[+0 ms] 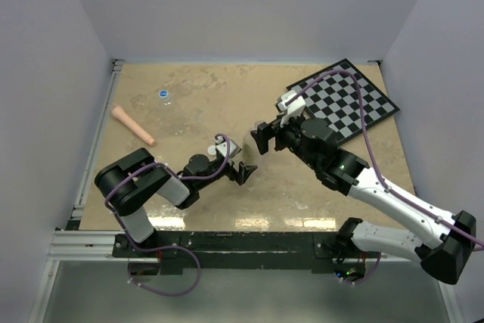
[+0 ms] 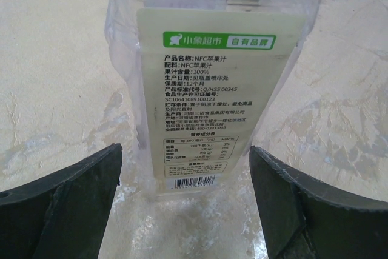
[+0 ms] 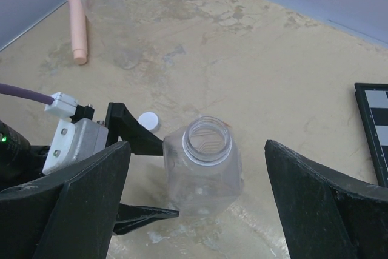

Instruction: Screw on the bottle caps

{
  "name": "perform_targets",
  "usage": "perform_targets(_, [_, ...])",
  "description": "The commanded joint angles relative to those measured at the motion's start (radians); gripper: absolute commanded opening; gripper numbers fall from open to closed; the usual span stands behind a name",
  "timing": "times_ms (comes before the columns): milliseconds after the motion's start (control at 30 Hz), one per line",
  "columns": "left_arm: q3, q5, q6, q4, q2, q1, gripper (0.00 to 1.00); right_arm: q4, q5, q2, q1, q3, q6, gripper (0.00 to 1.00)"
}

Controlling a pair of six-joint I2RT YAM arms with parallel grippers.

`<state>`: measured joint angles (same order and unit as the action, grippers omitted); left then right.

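Observation:
The wide clear bottle [image 3: 206, 168] stands upright near the middle of the table, its mouth open and uncapped. Its label faces my left wrist camera [image 2: 206, 59]. My left gripper [image 2: 185, 150] is open low at the bottle's base, one finger [image 3: 136, 137] on each side of it. My right gripper [image 3: 197, 150] hovers open above and around the bottle's mouth, holding nothing. The white cap [image 3: 149, 121] lies on the table just behind the left gripper. The small bottle [image 1: 165, 98] stands far left at the back, with the blue cap [image 1: 164, 94] on its top.
A pink stick [image 1: 133, 125] lies at the left near the small bottle. A black-and-white checkerboard [image 1: 352, 100] lies at the back right. White walls close in the table on three sides.

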<state>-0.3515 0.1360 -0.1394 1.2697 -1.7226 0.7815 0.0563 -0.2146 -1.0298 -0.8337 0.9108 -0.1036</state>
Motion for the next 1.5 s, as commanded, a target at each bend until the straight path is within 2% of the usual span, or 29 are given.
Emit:
perform_targets(0, [-0.032, 0.016, -0.019, 0.474, -0.011, 0.004, 0.89, -0.01, 0.015, -0.032, 0.019, 0.042, 0.015, 0.95])
perform_targets(267, [-0.029, 0.022, -0.02, 0.476, -0.012, 0.004, 0.89, -0.041, 0.122, -0.118, 0.122, 0.04, -0.007, 0.87])
perform_targets(533, [-0.027, 0.025, -0.019, 0.476, -0.014, 0.004, 0.89, -0.081, 0.195, -0.164, 0.127, 0.034, -0.001, 0.82])
perform_targets(967, [-0.033, 0.025, -0.014, 0.477, -0.012, 0.005, 0.89, -0.107, 0.262, -0.214, 0.13, 0.008, -0.019, 0.66])
perform_targets(1033, [-0.034, 0.024, -0.012, 0.477, -0.009, 0.004, 0.89, -0.113, 0.27, -0.211, 0.13, -0.001, -0.019, 0.6])
perform_targets(1233, [-0.03, 0.013, -0.006, 0.481, 0.001, 0.005, 0.89, -0.111, 0.274, -0.194, 0.131, -0.018, -0.025, 0.27])
perform_targets(1300, [-0.032, 0.01, -0.008, 0.491, 0.003, 0.005, 0.89, -0.113, 0.279, -0.184, 0.133, -0.024, -0.033, 0.19])
perform_targets(1467, [-0.053, 0.004, -0.014, 0.526, -0.022, 0.004, 0.89, -0.119, 0.3, -0.161, 0.137, -0.038, -0.054, 0.13])
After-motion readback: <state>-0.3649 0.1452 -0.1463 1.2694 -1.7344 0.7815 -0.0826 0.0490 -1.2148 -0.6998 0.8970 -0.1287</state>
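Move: Below the open right hand, the mouth of the big clear bottle stands about 4 cm ahead, 2 cm to the left and 5 cm down. The loose white cap lies on the table some 9 cm ahead, 17 cm left and 27 cm down; the blue-capped bottle is roughly 20 cm ahead, 30 cm left and 22 cm down. From the low left hand, that mouth is about 4 cm ahead, 5 cm right and 15 cm up. Dipping about 4 cm down and as far forward, the right hand brings its open fingers around the big bottle's neck, tipping slightly downward, then shifts about 3 cm left at that height while turning a little counter-clockwise. The fingers narrow along the way and finally pinch the neck just under the mouth. The left hand stays low at the bottle's body, its fingers still wide open. ##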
